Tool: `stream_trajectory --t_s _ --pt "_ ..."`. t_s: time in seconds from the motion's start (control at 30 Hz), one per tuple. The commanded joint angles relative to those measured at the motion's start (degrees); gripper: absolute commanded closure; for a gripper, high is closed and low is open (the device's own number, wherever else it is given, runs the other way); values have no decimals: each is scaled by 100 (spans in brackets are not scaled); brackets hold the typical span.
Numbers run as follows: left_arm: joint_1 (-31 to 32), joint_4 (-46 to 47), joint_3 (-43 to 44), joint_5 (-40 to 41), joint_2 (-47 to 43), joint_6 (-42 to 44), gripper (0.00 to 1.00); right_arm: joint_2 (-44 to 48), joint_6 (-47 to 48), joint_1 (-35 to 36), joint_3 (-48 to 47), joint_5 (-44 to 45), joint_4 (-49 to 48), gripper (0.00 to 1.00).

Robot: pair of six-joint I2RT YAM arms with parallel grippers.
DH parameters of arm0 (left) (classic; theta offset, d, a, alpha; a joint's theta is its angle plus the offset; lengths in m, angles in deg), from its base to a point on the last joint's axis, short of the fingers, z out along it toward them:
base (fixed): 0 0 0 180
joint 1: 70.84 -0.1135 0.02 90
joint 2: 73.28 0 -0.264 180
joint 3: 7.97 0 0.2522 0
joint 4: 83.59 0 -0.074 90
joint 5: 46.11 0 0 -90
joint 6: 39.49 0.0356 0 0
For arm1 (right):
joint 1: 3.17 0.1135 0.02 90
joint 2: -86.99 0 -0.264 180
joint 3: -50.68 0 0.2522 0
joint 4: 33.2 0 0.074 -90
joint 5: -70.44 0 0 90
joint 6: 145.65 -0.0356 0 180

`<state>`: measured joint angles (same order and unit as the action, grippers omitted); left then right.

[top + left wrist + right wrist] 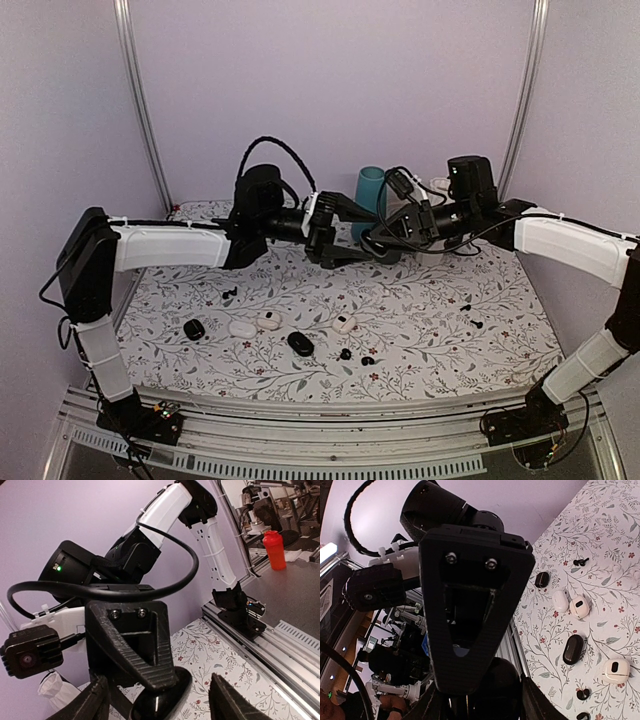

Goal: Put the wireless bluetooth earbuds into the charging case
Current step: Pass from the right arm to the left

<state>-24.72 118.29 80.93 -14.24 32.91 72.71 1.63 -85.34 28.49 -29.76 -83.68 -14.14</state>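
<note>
Both grippers meet in mid-air over the back middle of the table. A glossy black charging case point(162, 702) sits clamped between my right gripper's fingers point(135, 645), so my right gripper point(480, 706) is shut on it; in its own view the charging case point(515, 690) fills the gap between its fingers. My left gripper point(160, 700) straddles the same case, open, with space on both sides. From above, the left gripper point(345, 235) and right gripper point(387, 245) face each other. Tiny black earbuds point(345, 354) point(368, 360) lie on the floral mat near the front.
More small black buds point(230, 293) point(470, 315) lie on the mat. Two black cases point(194, 328) point(300, 343) and three white ones point(241, 327) point(268, 320) point(345, 323) sit in a row. A teal cup point(370, 195) stands behind the grippers.
</note>
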Motion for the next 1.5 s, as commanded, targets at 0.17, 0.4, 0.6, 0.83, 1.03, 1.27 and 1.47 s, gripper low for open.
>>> stream_trajectory --t_s 0.17,0.4,0.6,0.83,1.03,1.27,1.47 --pt "183 -198 131 -58 221 300 34 -57 170 75 -214 -146 198 94" --pt "231 -216 151 36 298 411 38 -94 214 95 -214 -181 281 94" --pt "239 35 131 71 378 290 51 -145 293 104 -410 -200 392 94" --pt "247 238 146 134 415 99 77 -149 360 113 -425 -139 498 93" --pt "230 239 175 297 405 -35 100 -31 522 112 -447 407 646 60" --pt "236 1018 -331 1545 138 -395 100 479 301 108 69 1808 84 20" --pt "209 722 -389 2110 -58 -656 100 923 -336 119 786 2844 -837 16"
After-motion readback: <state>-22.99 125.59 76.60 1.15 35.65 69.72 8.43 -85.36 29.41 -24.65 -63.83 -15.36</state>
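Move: Hanging in the right hand's fingers, the black charging case has its middle about 2 cm to the right of the left hand and 2 cm below, level fore and aft. From the right hand, the left gripper's fingers wait some 3 cm to the left and 2 cm higher. The grey mug stands about 17 cm ahead of the right hand, 5 cm right and 20 cm below; the teal tumbler roughly 24 cm ahead, 1 cm right and 16 cm below. Sinking about 2.5 cm and easing slightly right, the left hand brings its open fingers around the exposed part of the case and pinches it while the right hand holds nearly still. The right fingers then spread and let go; both hands shift about 4 cm forward, the right also drawing off to its right and turning some 20 degrees clockwise, the left turning counter-clockwise. ##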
